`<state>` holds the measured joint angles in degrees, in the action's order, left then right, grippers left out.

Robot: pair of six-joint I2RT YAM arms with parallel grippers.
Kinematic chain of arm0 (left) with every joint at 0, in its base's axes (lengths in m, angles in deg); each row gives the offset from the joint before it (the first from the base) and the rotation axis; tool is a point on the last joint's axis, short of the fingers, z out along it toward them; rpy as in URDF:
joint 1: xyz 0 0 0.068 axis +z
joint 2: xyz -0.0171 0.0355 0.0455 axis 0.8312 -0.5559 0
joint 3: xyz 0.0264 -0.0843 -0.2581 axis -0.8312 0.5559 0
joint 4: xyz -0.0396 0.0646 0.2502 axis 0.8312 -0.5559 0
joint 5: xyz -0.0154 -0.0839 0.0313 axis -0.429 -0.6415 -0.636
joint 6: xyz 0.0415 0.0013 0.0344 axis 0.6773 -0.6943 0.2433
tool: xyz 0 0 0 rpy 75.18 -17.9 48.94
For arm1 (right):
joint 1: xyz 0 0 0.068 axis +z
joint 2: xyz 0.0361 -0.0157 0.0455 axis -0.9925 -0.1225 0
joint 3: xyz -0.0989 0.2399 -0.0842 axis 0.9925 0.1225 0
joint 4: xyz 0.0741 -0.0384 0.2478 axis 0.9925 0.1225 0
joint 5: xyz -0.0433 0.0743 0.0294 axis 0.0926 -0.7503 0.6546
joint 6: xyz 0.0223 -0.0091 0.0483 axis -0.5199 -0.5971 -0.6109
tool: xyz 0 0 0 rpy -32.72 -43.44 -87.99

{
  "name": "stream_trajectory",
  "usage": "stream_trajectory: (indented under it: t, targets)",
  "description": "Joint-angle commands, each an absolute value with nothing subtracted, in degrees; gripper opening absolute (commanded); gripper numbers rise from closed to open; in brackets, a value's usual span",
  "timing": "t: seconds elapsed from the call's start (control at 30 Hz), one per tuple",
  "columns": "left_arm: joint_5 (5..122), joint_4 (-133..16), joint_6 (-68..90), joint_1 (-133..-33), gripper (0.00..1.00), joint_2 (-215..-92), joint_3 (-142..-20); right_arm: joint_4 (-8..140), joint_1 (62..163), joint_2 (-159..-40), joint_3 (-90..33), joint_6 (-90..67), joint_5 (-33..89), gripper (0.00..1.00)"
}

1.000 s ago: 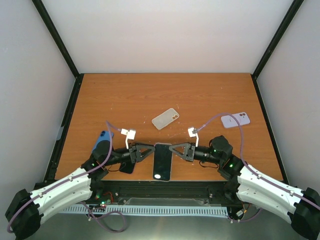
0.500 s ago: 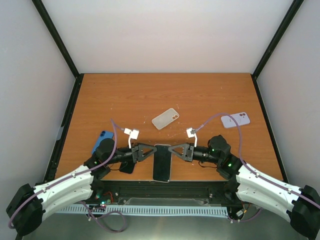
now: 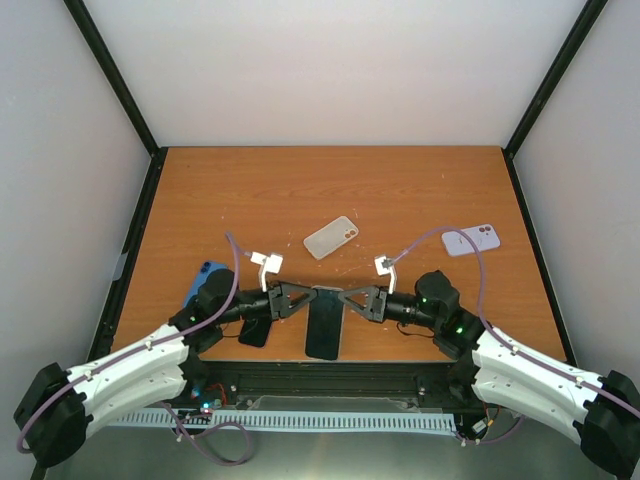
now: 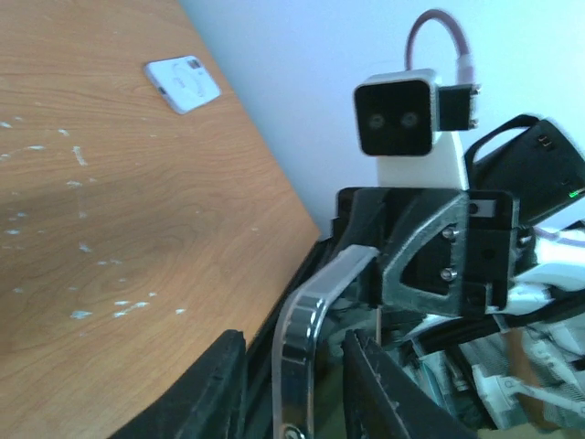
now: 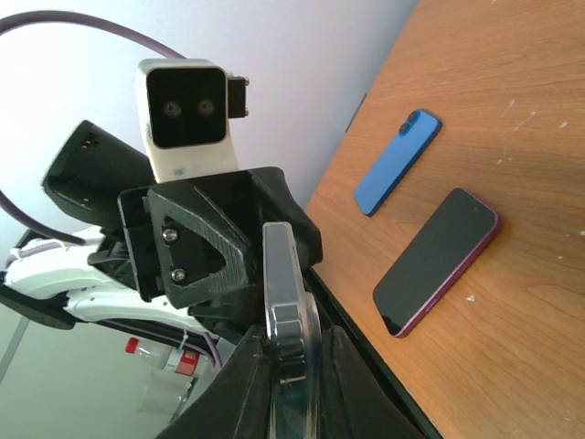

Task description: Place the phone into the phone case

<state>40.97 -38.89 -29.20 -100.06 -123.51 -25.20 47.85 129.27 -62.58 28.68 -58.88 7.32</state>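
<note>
A dark phone (image 3: 325,325) with a clear rim round its edge hangs over the table's near edge between both grippers. My right gripper (image 3: 346,300) is shut on its right side; in the right wrist view the jaws (image 5: 294,337) pinch the phone's rim (image 5: 283,274). My left gripper (image 3: 304,300) straddles the phone's left side. In the left wrist view its jaws (image 4: 294,346) stand either side of the rim (image 4: 302,311) with a narrow gap on each side. A clear empty phone case (image 3: 331,237) lies flat mid-table, beyond both grippers.
A blue phone (image 3: 205,279) and a dark phone with a purple edge (image 3: 253,333) lie left of the left gripper. A pale lilac-white phone or case (image 3: 471,240) lies at the right. Black frame posts stand at the table's far corners.
My left gripper has stayed at the phone's left side and its jaws are opening round it. The right gripper has kept its grip and barely moved.
</note>
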Motion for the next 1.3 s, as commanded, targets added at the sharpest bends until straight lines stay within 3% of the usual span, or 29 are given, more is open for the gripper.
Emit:
stream_trajectory:
  t: [0.0, 0.07, 0.3, 0.5, 0.67, 1.03, 1.27]
  targets:
    - [47.3, -48.2, -27.1, -100.3, 0.40, -123.9, -30.1, 50.3, 129.6, -62.0, 26.9, -56.8, 10.5, 0.03]
    - [51.7, -53.6, -27.2, -100.3, 0.61, -124.0, -31.7, 54.2, 129.0, -62.7, 25.8, -54.8, 12.2, 0.03]
    - [66.4, -74.8, -30.2, -100.2, 0.99, -126.6, -37.4, 64.4, 121.9, -69.3, 22.2, -48.2, 13.2, 0.03]
    - [70.7, -88.4, -30.9, -99.4, 1.00, -136.4, -44.1, 64.8, 111.1, -76.9, 21.9, -44.6, 7.0, 0.03]
    - [71.6, -91.5, -31.7, -97.7, 0.99, -140.9, -44.5, 69.0, 105.9, -82.6, 19.5, -39.8, 6.2, 0.04]
    - [71.7, -94.6, -30.2, -90.8, 0.99, -145.2, -43.8, 77.2, 103.2, -86.2, 18.2, -39.4, 15.9, 0.26]
    - [71.1, -93.2, -31.8, -90.6, 0.99, -148.6, -42.7, 83.7, 103.2, -86.3, 14.7, -42.5, 22.8, 0.34]
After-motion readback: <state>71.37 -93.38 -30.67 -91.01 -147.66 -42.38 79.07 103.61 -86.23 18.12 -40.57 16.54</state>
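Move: The cased phone is held between both hands, its middle about 7 cm back from each hand point and 2 cm lower, 3 cm right of the left hand's and 4 cm left of the right's. The right hand's bare spot lies 4 cm ahead, 7 cm right, 20 cm down; the white case is 23 cm ahead, 4 cm left, equally low. From the left hand, the black phone lies level ahead, 17 cm left, 20 cm down, the blue phone 9 cm ahead, 30 cm left. Down, right and forward, the right hand carries the cased phone to the bare wood, sinking some 15 cm with fingers tipping downward, and near the end partly opens to let go. The left hand spreads wide off the phone's left side, first edging forward, then swings down and left about 17 cm lower, fingers turning down over the black phone's forward end. ##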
